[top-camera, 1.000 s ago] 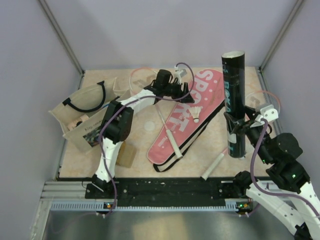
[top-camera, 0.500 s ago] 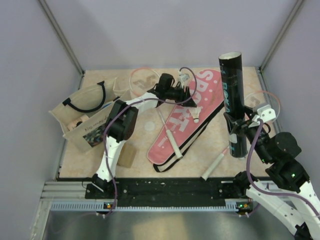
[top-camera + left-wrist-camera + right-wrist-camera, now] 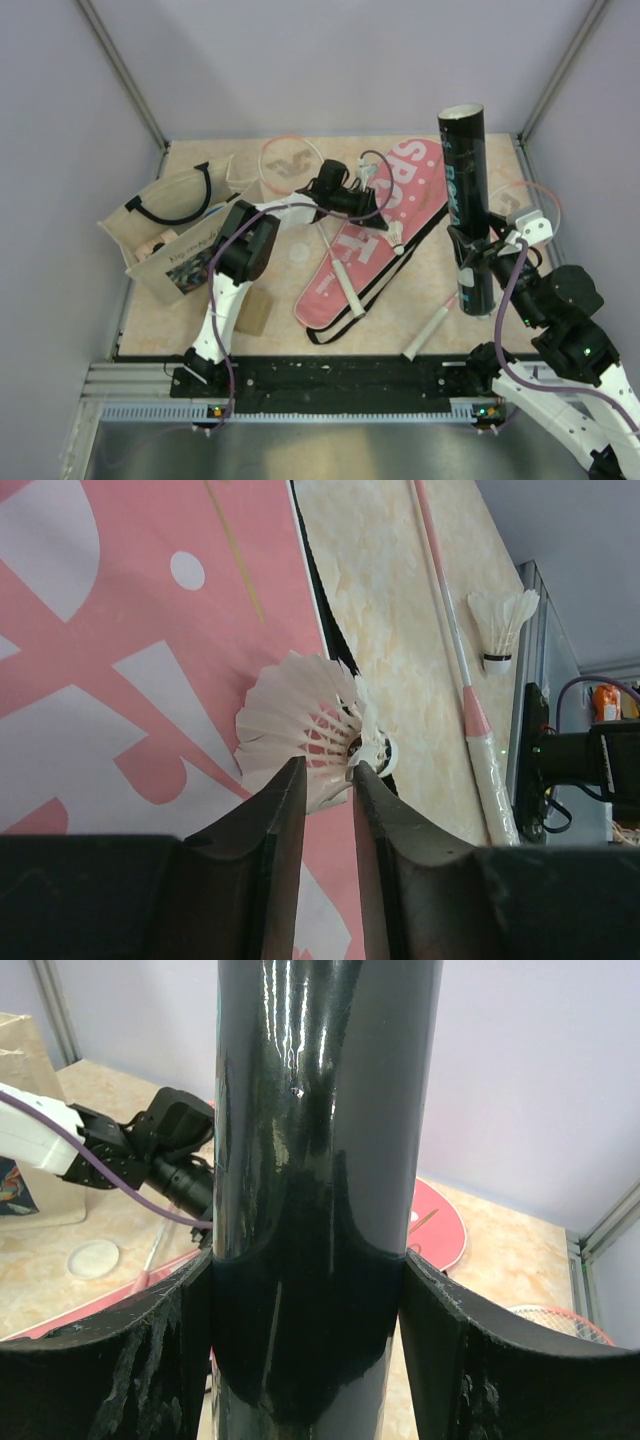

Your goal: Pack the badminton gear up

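A white feather shuttlecock (image 3: pixel 305 725) lies on the pink "SPORT" cover (image 3: pixel 425 180). My left gripper (image 3: pixel 327 768) has come down on it, and the two fingertips are pinched close on its lower edge. A second shuttlecock (image 3: pixel 503 630) rests on the table beside a racket shaft. My right gripper (image 3: pixel 310 1260) is shut round the black tube (image 3: pixel 465 190) and holds it nearly upright at the right. One racket (image 3: pixel 345 280) lies across the cover. The other racket (image 3: pixel 422 338) lies near the tube's foot.
A beige tote bag (image 3: pixel 165 225) stands at the left, with a small brown cardboard box (image 3: pixel 252 310) in front of it. A white round disc (image 3: pixel 300 252) lies on the table between the bag and the cover. Walls close in the back and both sides.
The left gripper has reached right and down onto the shuttlecock, and its jaws have narrowed around it. The tube tipped slightly left, then stayed still.
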`<control>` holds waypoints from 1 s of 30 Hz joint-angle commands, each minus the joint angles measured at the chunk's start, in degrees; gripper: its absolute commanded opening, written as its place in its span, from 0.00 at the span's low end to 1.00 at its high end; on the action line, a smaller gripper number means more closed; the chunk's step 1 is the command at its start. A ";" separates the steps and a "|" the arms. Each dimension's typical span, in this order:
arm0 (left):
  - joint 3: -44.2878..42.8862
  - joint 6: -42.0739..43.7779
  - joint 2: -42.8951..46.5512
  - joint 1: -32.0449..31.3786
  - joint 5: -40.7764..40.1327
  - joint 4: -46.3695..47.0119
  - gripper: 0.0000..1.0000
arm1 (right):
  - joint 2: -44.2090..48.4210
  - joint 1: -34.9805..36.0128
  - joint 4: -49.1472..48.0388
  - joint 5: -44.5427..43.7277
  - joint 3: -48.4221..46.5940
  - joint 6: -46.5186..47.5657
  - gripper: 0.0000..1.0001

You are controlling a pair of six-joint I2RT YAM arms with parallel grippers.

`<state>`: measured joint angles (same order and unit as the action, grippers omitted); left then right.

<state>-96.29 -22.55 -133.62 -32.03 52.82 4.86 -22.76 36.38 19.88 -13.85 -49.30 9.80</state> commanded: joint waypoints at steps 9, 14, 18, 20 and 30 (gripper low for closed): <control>9.61 -6.89 10.83 -0.14 2.74 14.10 0.00 | 0.88 0.53 -3.09 1.45 0.52 -0.84 0.44; 17.53 -12.94 18.74 0.56 -0.43 24.38 0.00 | 0.88 0.53 -3.09 5.84 2.36 -0.49 0.43; 20.52 -14.20 26.20 1.62 -3.24 23.10 0.00 | 0.97 0.53 -2.83 9.44 4.29 2.75 0.43; 21.32 -10.79 30.50 1.71 -6.74 17.93 0.00 | 1.32 0.53 -2.04 13.56 5.26 5.74 0.43; 13.95 6.45 49.58 1.71 -33.37 -21.97 0.00 | -0.18 0.53 8.85 29.30 5.18 17.52 0.44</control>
<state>-77.14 -22.85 -90.24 -30.20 32.56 0.10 -22.63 36.47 27.16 7.84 -43.11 20.84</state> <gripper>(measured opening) 0.012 0.640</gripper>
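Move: The left hand's part-closed fingers, pointing right, are at the feather skirt of a shuttlecock whose middle lies about 2 cm back, 3 cm right and 2 cm below. Under it is the pink bag, its middle some 3 cm back, 1 cm left and 5 cm down; the racket handle lies 15 cm back, 9 cm left. From the right hand, still holding the tube, the shuttlecock is about 17 cm ahead, 11 cm left, 32 cm below. Left hand pinches the shuttlecock's feathers, lifting 21 cm and left; right hand lowers and tips the tube leftward. ##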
